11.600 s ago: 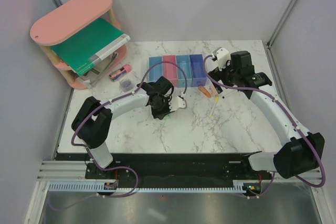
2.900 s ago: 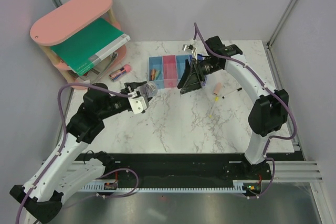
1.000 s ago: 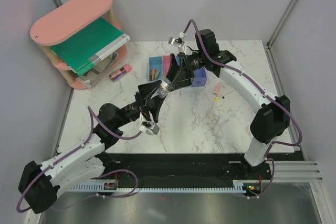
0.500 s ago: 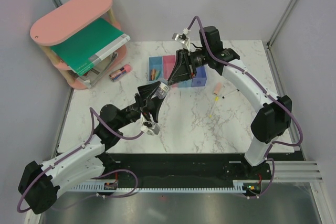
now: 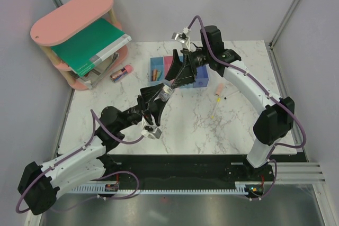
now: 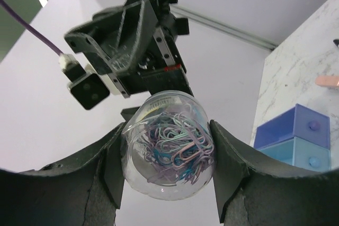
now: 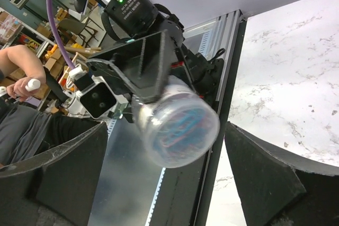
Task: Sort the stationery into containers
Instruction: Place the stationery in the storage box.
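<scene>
My left gripper (image 5: 164, 91) is raised off the table and shut on a clear round jar of coloured paper clips (image 6: 168, 152). My right gripper (image 5: 176, 74) faces it with open jaws; in the right wrist view the jar (image 7: 177, 125) sits between the wide fingers (image 7: 265, 178) with a gap on each side. The row of bins (image 5: 159, 59) lies partly hidden under the right gripper. Orange sticks (image 5: 155, 73) lie in the left light blue bin. A peach stick (image 5: 217, 89), a thin pen (image 5: 231, 95) and a yellow stick (image 5: 213, 112) lie on the marble to the right.
A pink oval-topped shelf (image 5: 71, 17) holding a green book (image 5: 90, 46) stands at the back left. A pink stubby cylinder (image 5: 127, 69) lies on the table just in front of it. Grey walls close in the table on three sides.
The right gripper has shifted slightly above the bins and now points sideways at the jar. The left arm holds the jar well above where it was.
</scene>
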Tool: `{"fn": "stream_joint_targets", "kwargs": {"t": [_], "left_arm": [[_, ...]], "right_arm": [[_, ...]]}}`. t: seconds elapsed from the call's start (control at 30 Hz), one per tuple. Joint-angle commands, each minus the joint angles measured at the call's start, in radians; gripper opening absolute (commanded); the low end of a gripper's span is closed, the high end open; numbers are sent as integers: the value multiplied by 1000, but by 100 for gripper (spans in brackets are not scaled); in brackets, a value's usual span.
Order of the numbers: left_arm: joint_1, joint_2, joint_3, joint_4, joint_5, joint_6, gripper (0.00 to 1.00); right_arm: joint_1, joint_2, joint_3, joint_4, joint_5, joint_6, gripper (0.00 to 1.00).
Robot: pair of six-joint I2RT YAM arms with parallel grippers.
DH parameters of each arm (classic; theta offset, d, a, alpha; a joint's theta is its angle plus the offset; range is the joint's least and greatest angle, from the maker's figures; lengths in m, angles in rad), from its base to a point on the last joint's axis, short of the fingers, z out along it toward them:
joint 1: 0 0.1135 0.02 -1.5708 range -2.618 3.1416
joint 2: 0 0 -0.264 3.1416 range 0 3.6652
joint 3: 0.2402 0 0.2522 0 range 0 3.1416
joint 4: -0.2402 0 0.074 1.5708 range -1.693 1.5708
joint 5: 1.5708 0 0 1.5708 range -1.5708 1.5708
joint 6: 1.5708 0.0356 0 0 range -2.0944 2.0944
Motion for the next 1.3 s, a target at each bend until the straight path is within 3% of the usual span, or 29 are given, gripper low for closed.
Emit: {"fn": "stream_joint_targets", "kwargs": {"t": [0.0, 0.3, 0.63, 0.97, 1.13, 1.27], "left_arm": [[-25, -51, 30, 119, 60, 29, 2], [-26, -59, 22, 166, 134, 64, 2], [-29, 15, 25, 358, 261, 61, 2], [-29, 55, 45, 403, 245, 46, 2], [-29, 64, 41, 397, 222, 36, 2], [-29, 84, 41, 394, 197, 46, 2]], "right_arm": [[0, 8, -1, 72, -62, 30, 98], [10, 18, -4, 83, -62, 43, 96], [47, -84, -59, 86, -62, 59, 89], [75, -134, -93, 93, -60, 102, 78], [80, -154, -101, 90, -62, 118, 66], [80, -167, -99, 83, -62, 125, 40]]}}
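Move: The left hand already holds the jar of clips, its middle only some 2 cm to the right of the pads. The right gripper is wide open facing it: for that hand the jar lies about 4 cm to the left, 3 cm back and barely lower. The storage box lies on the table about 14 cm ahead of the right hand, in line with it and 31 cm below; the pink eraser is some 17 cm to its right, 8 cm ahead, 34 cm down. The right fingers close onto the free end of the jar and pinch it, while the left hand keeps its grip on the other end. On the way both hands draw back about 5 cm and rise, the left by some 4 cm and the right by about 2. The left wrist also turns about 20 degrees, swinging its fingers clockwise to point more squarely at the right gripper. ##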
